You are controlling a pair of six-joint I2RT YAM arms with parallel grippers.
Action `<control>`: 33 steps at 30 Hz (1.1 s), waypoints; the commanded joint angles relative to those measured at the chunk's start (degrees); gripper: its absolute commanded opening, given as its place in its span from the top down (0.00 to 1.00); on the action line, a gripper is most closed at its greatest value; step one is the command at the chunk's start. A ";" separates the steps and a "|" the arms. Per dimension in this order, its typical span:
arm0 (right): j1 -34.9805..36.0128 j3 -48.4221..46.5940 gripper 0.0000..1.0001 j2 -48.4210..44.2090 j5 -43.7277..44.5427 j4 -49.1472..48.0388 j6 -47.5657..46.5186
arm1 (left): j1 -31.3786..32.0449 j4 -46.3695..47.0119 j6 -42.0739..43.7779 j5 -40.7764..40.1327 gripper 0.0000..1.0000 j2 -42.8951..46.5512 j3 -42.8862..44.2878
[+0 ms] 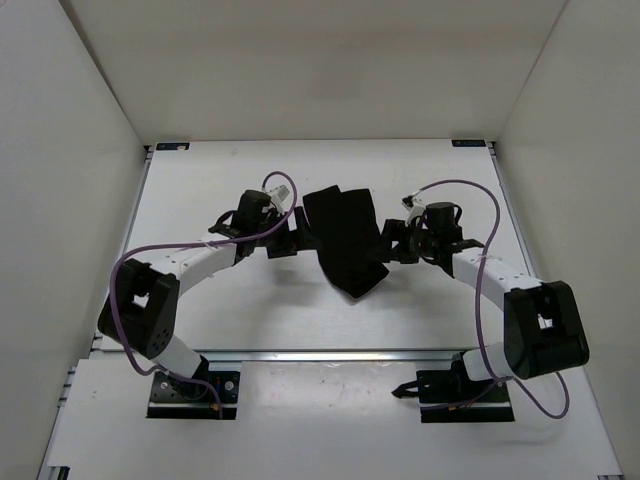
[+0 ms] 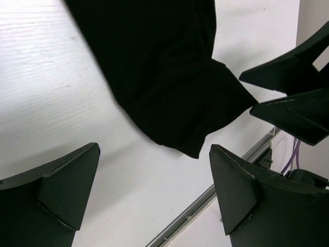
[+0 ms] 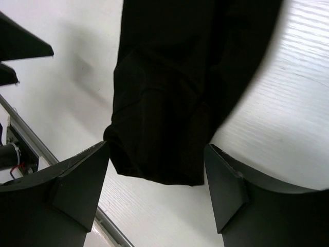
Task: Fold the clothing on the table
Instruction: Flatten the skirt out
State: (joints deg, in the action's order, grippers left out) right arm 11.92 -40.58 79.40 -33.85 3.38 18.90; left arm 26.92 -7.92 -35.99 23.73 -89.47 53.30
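The black clothing (image 1: 345, 238) lies bunched in a narrow strip in the middle of the white table (image 1: 220, 310). My left gripper (image 1: 297, 237) sits at its left side. In the left wrist view the left gripper (image 2: 154, 149) is wide open over bare table, just short of a corner of the clothing (image 2: 164, 77). My right gripper (image 1: 390, 240) is at the right side. In the right wrist view the right gripper (image 3: 157, 145) is open, and the end of the clothing (image 3: 169, 103) lies between its fingers, unpinched.
An aluminium rail (image 1: 330, 354) runs along the table's near edge, also seen as a rail (image 2: 205, 198) in the left wrist view. White walls (image 1: 60, 150) enclose the left, back and right. Both arm bases (image 1: 195, 390) stand in front of the rail.
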 commanded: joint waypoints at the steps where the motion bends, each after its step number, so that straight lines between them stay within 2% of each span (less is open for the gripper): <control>1: 2.05 -2.57 0.30 1.19 0.18 -3.02 -0.61 | -1.25 0.45 0.30 0.36 0.01 4.21 -1.70; 8: 5.83 -6.96 0.53 6.99 1.15 2.15 -2.73 | -4.32 1.42 0.22 0.44 0.01 8.78 -6.53; 10: 6.79 -7.85 0.63 7.53 1.85 2.86 -2.99 | -5.12 1.59 0.04 0.62 0.01 10.01 -7.67; 12: 7.59 -9.16 0.78 7.88 2.90 4.78 -3.69 | -5.91 1.60 0.22 0.62 0.01 10.98 -8.73; 13: 7.68 -10.39 0.83 8.23 3.60 5.23 -3.69 | -6.35 1.60 0.04 0.71 0.01 11.68 -9.00; 14: 8.37 -11.36 0.98 8.84 3.96 6.72 -3.60 | -6.79 1.77 0.21 0.88 0.01 12.47 -9.87; 18: 11.10 -19.52 1.00 11.74 5.72 14.09 -6.50 | -7.84 2.03 -0.05 0.45 0.01 15.20 -12.17; 22: 15.58 -36.20 1.00 18.06 1.33 20.43 -7.38 | -10.21 1.94 -0.66 -1.14 0.02 19.93 -15.15; 24: 19.08 -53.11 1.00 22.79 -1.91 24.38 -8.25 | -12.31 1.68 -2.06 -2.19 0.01 21.61 -17.17; 25: 20.49 -58.16 1.00 26.48 -2.10 28.92 -8.96 | -13.37 1.25 -2.85 -3.15 0.01 23.10 -17.35; 27: 22.09 -79.64 0.99 30.79 0.00 35.63 -10.71 | -14.78 0.10 -4.09 -4.21 0.02 24.68 -17.79; 29: 22.80 -90.14 1.00 32.14 1.41 37.32 -9.85 | -15.40 -1.56 -4.53 -5.01 0.01 26.18 -16.22; 30: 21.66 -91.51 1.00 31.27 0.37 36.27 -8.02 | -15.66 -1.74 -4.79 -4.22 0.01 26.10 -15.60; 32: 18.68 -85.31 1.00 24.18 -1.92 28.14 -5.02 | -15.84 -1.48 -5.58 -2.47 0.01 26.80 -14.28; 33: 17.01 -77.10 1.00 21.79 -2.36 22.52 -4.14 | -15.49 -0.61 -6.45 -2.28 0.01 27.07 -13.84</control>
State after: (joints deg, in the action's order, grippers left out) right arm 34.24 -124.53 109.93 -33.82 32.36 11.81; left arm 11.38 -9.06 -40.32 20.38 -64.51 36.32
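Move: The skirt's right-hand part, where the open right fingers will close, lies about 4 cm to that hand's left, level fore and aft and roughly 3 cm below. The skirt's near corner is some 11 cm back and 5 cm left of the right hand; its far end is about 11 cm ahead and 9 cm left. From the left hand, that gripping spot lies about 11 cm to the right and 3 cm below. Right hand eases left and down, pinches the skirt, then swings up 28 cm and leftward; open left hand retreats. ##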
